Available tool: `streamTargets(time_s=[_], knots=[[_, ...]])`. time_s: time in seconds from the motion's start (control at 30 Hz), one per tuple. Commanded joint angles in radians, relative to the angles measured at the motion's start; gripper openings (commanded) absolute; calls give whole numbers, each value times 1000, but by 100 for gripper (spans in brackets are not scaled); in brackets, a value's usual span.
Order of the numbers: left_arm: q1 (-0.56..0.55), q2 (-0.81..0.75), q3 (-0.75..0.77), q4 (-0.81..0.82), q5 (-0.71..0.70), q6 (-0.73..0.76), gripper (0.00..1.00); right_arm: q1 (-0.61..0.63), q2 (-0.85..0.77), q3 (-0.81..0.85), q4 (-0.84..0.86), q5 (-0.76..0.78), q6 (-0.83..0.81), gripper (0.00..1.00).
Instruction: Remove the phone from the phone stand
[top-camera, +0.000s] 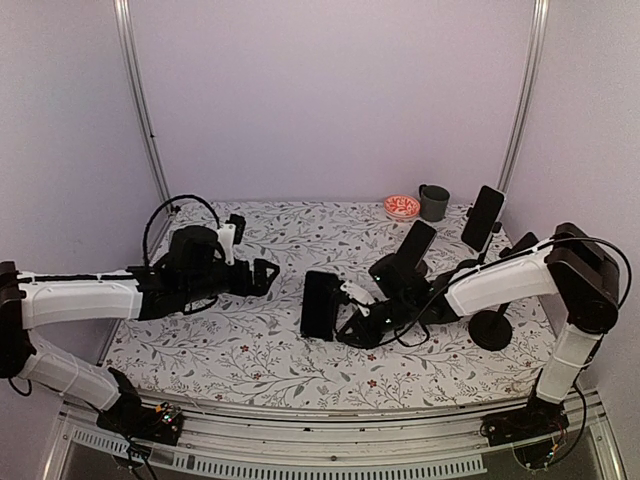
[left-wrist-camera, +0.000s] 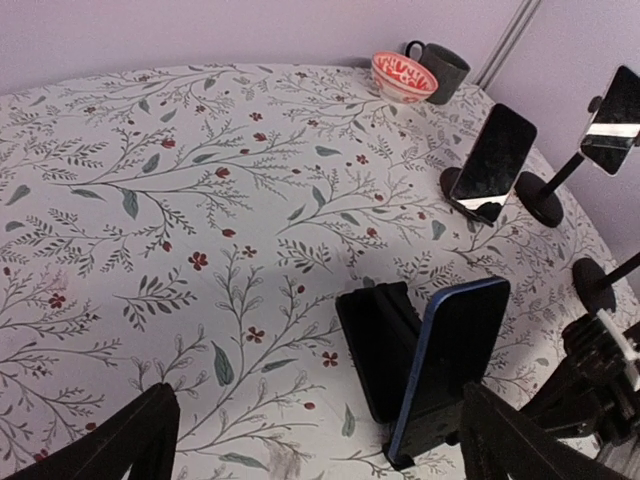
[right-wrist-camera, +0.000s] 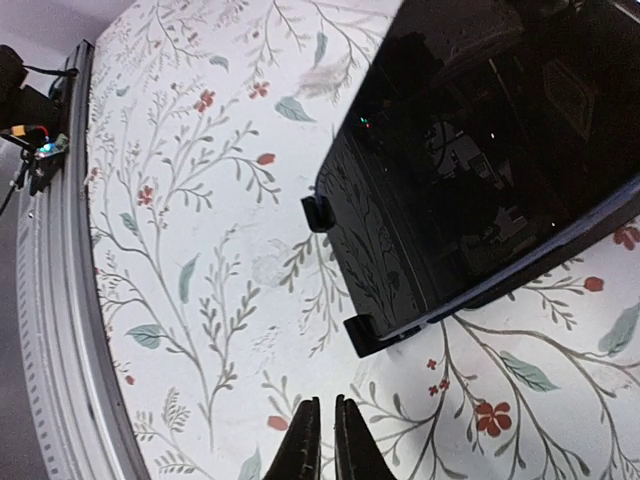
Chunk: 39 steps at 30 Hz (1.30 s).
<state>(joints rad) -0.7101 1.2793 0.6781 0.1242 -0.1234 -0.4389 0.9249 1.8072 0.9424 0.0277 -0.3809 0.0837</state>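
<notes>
A dark phone with a blue edge (top-camera: 320, 305) leans upright in a low black phone stand in the middle of the table. In the left wrist view the phone (left-wrist-camera: 450, 355) rests against the stand (left-wrist-camera: 380, 345). In the right wrist view the phone's glossy screen (right-wrist-camera: 480, 150) sits behind the stand's two lip hooks (right-wrist-camera: 362, 335). My right gripper (top-camera: 350, 318) (right-wrist-camera: 326, 440) is shut and empty, low over the cloth just right of the stand. My left gripper (top-camera: 264, 277) (left-wrist-camera: 318, 405) is open and empty, a short way left of the phone.
A second phone (top-camera: 415, 247) leans on a low stand behind, and a third (top-camera: 484, 218) sits on a tall stand with a round base (top-camera: 490, 330). A red bowl (top-camera: 402, 206) and dark mug (top-camera: 434, 202) stand at the back right. Frame posts rise at the back corners.
</notes>
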Motion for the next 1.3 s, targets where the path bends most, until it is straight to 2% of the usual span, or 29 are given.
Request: streamTargets(time_s=[0.0,0.27,0.4,0.6,0.83,1.1,1.27], knots=[[-105,43,21,-23,-87,-91,99,7,-160,-49,41,-1,8,17],[-261,234,158,-108,-187,-160,99,-9,-390,-103,16,84,19,53],[-296,311,224,-134,-199,-188,99,-57,-470,-122,-9,90,35,70],[-336,432,337,-199,-238,-208,99,-115,-562,-173,-17,106,67,88],[-355,510,390,-222,-268,-230,99,-146,-594,-210,-17,102,81,96],[-365,585,454,-282,-320,-246,99,-156,-600,-226,-18,98,80,97],[-367,595,471,-315,-346,-252,93,-161,-599,-228,-22,97,76,97]])
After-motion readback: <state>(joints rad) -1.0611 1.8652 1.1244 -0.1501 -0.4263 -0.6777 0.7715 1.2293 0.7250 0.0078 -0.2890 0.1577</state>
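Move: The phone on its stand is about 13 cm to the left gripper's right, 2 cm nearer the base and 10 cm below; the stand's flat black base is just beyond the phone, some 4 cm farther out and 4 cm lower. The small phone on the round stand is roughly 18 cm to the right of the phone and 14 cm farther out. From the right gripper, the phone's middle lies about 5 cm left, 4 cm ahead and 2 cm higher. Swing the left gripper about 12 cm right and slightly back while sinking, then go nearly straight down until its wide-open fingers straddle the phone, 10 cm lower in all, tipping down and rolling its left side up by some 15 degrees. Meanwhile raise the right gripper clear beside the stand, then carry it right, away from the phone, opening its closed fingers wide. ##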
